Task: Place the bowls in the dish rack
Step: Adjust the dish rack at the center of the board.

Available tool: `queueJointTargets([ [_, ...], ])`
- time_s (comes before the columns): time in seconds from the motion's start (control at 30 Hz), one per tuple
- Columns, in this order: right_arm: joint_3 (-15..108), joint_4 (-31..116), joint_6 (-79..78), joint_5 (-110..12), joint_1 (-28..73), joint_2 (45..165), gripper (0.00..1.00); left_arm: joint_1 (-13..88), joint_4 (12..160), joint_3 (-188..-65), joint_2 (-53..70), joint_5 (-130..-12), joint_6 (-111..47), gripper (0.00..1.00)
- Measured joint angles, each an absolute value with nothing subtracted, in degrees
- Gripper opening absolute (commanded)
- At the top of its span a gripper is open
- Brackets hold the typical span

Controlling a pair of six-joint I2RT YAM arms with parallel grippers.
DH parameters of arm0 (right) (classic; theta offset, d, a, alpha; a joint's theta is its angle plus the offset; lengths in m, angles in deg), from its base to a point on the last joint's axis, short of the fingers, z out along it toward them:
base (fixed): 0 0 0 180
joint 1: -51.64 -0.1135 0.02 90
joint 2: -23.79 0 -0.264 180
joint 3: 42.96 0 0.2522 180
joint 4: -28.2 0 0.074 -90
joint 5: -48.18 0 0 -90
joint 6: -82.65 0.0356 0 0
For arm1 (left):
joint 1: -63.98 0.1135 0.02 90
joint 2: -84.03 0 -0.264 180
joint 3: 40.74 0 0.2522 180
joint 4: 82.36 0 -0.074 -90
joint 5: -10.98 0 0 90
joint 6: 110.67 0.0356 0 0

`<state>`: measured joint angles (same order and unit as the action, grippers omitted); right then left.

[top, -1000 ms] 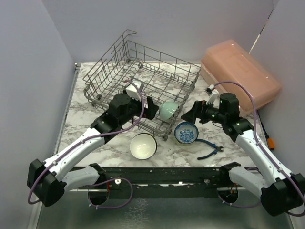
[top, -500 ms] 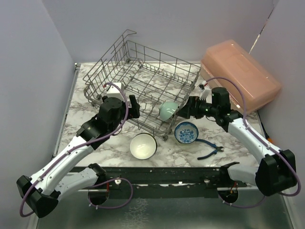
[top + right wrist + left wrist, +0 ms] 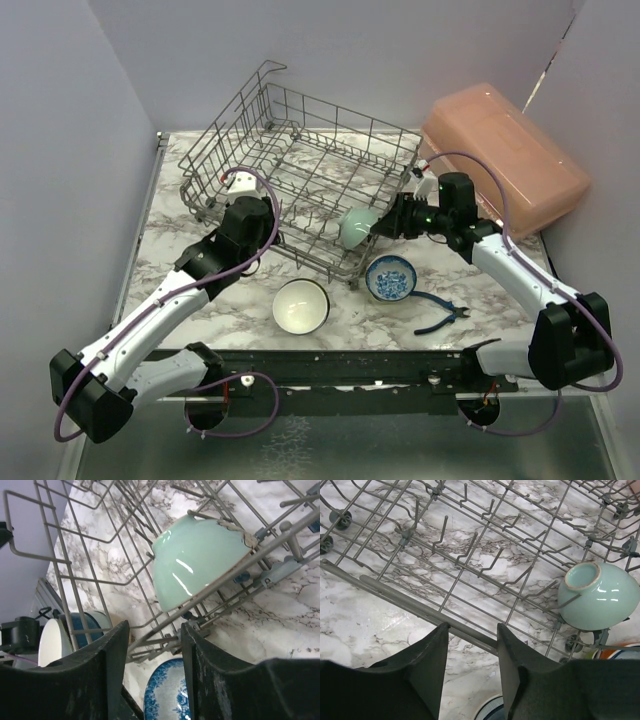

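Observation:
The grey wire dish rack (image 3: 300, 160) stands mid-table, and a mint green bowl (image 3: 356, 227) lies tilted among the tines at its front right corner. A blue-patterned white bowl (image 3: 390, 277) and a white bowl with a dark outside (image 3: 300, 305) sit on the table in front of the rack. My left gripper (image 3: 270, 220) is open and empty over the rack's front left rim (image 3: 410, 605); its view shows the mint bowl (image 3: 600, 597) at the right. My right gripper (image 3: 385, 225) is open and empty, close beside the mint bowl (image 3: 195, 560), above the blue-patterned bowl (image 3: 167, 690).
A pink translucent box (image 3: 505, 160) stands at the back right. Blue-handled pliers (image 3: 440, 315) lie right of the blue-patterned bowl. An orange-handled tool (image 3: 567, 298) lies at the right edge. Walls close in the left, back and right sides.
My left gripper has drawn back left from the rack's middle to its front left rim. My right gripper has moved left, up to the mint bowl.

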<state>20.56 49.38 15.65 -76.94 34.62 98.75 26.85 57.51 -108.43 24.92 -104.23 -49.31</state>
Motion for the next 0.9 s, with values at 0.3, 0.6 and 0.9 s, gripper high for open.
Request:
queueJointTargets([
  [0.3, 24.9, 52.9, 12.5, -75.1, 34.8, 102.0, 0.25, 27.3, 58.4, -107.6, 26.5, -102.2, -50.2, 0.09],
  [0.6, 29.7, 59.2, 11.0, -73.1, 34.9, 105.0, 0.16, 27.2, 60.3, -106.2, 27.8, -96.0, -50.8, 0.0],
  [0.9, 34.5, 65.1, 10.3, -71.4, 35.0, 107.7, 0.19, 27.1, 61.1, -106.0, 27.5, -91.8, -51.2, 0.16],
])
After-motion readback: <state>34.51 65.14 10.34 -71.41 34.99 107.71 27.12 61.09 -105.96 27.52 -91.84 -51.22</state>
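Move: The dish rack's near rim lies right at my left fingertips, between the half-open fingers and about 1 cm down; its right-hand rim is likewise about 1 cm to the left of and below my right fingertips. The green bowl in the rack is some 17 cm right and 4 ahead of my left hand, 10 below. From my right hand, the blue-patterned bowl is about 7 cm back, 1 right, 13 down. From my left, the white bowl is 11 back, 6 right, 17 down. I shut both grippers on the dish rack, left on the near rim, right on the right-hand rim. As they close, my left hand slides about 3.5 cm right and some 1.5 back along its rim, turning 10 degrees clockwise and rolling a little; my right goes about 2.5 cm forward and 1 right along its own, tilting some 10 degrees, and pinches the wire. ##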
